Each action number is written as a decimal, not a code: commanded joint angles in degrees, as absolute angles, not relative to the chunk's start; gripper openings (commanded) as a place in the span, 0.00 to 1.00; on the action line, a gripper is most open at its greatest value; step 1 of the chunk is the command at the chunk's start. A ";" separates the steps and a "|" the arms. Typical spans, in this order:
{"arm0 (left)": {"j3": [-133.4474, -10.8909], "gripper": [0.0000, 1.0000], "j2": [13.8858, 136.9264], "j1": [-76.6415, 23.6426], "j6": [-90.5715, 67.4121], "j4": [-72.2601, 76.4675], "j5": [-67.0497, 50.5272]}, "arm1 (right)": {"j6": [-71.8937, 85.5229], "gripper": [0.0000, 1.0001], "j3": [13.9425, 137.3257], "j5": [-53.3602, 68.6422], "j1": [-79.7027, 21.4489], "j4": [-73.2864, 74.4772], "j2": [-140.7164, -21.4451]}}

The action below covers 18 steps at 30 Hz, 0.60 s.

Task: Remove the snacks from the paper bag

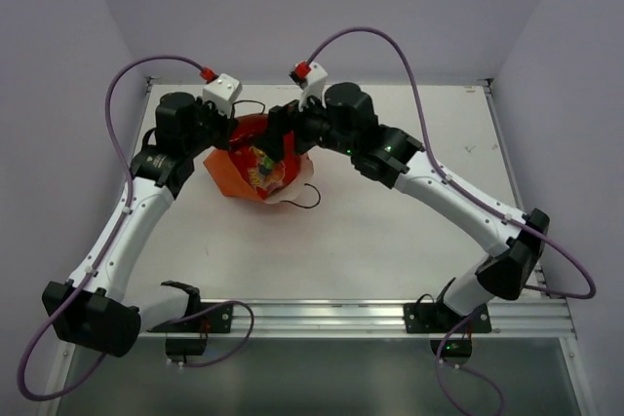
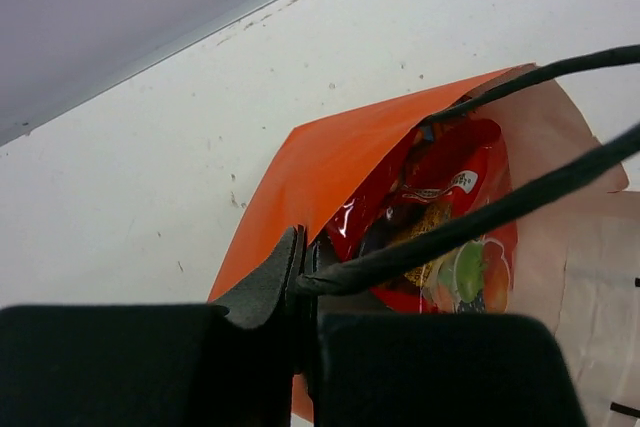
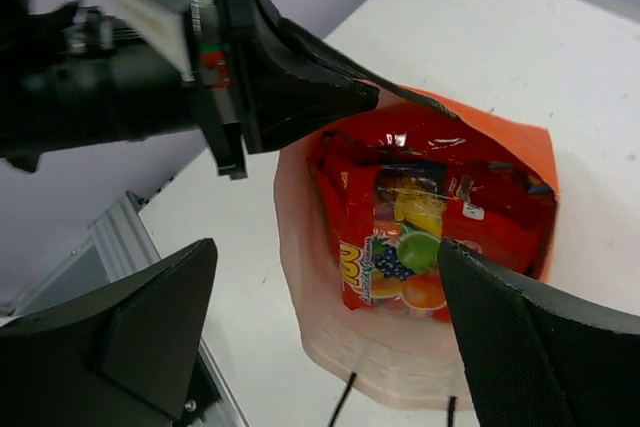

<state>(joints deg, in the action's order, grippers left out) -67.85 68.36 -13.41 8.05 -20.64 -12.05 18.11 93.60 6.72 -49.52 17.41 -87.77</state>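
Observation:
The orange paper bag (image 1: 255, 170) stands on the white table with its mouth held open, facing up. My left gripper (image 2: 300, 282) is shut on the bag's rim by one dark loop handle (image 2: 480, 217) and lifts the bag's upper edge (image 3: 480, 117). Inside lie the snacks: a glossy red packet with fruit print (image 3: 400, 247) shows on top, also seen in the left wrist view (image 2: 450, 247), and others are hidden under it. My right gripper (image 3: 325, 267) hovers wide open just above the bag's mouth, its fingers either side of the red packet and touching nothing.
The second handle (image 1: 310, 197) sticks out loose from the bag's near rim (image 3: 400, 367). The left arm's wrist (image 3: 150, 77) sits close beside the right gripper. An aluminium rail (image 1: 322, 317) runs along the near edge; purple walls close in the back and sides.

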 commanded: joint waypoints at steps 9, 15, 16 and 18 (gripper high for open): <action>-67.32 0.00 62.58 -17.14 -1.39 -16.78 -6.77 | 35.40 0.93 92.64 -9.92 -55.99 16.34 -97.03; -67.41 0.00 62.93 -17.40 -4.74 -18.54 -7.38 | 41.30 0.91 92.11 -14.24 -55.99 17.22 -99.67; -67.50 0.00 63.10 -17.40 -4.92 -18.89 -7.30 | 41.74 0.91 91.94 -14.24 -55.99 17.40 -99.75; -67.59 0.00 63.11 -17.40 -5.18 -19.51 -6.95 | 42.88 0.89 91.50 -14.41 -55.90 17.40 -100.19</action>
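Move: Below the open right fingers, some 18 cm down, the red snack pack lies inside the paper bag, about 4 cm left and 3 cm ahead. The bag's rim, pinched in the left fingers, is about 11 cm left, 5 cm ahead and 8 cm below the right hand; the near bag handle hangs about 6 cm right, 4 cm back and 18 cm down. From the left hand the pack is about 7 cm right, 2 cm back and 10 cm below. Sinking some 11 cm towards the snack pack, the right hand first swings about 5 cm left over the bag's mouth, then drops more steeply with a little forward, its wrist tipping down and turning clockwise, fingers kept wide open. Still shut on the rim, the left hand draws it about 2 cm back and slightly right, rolling a little. ##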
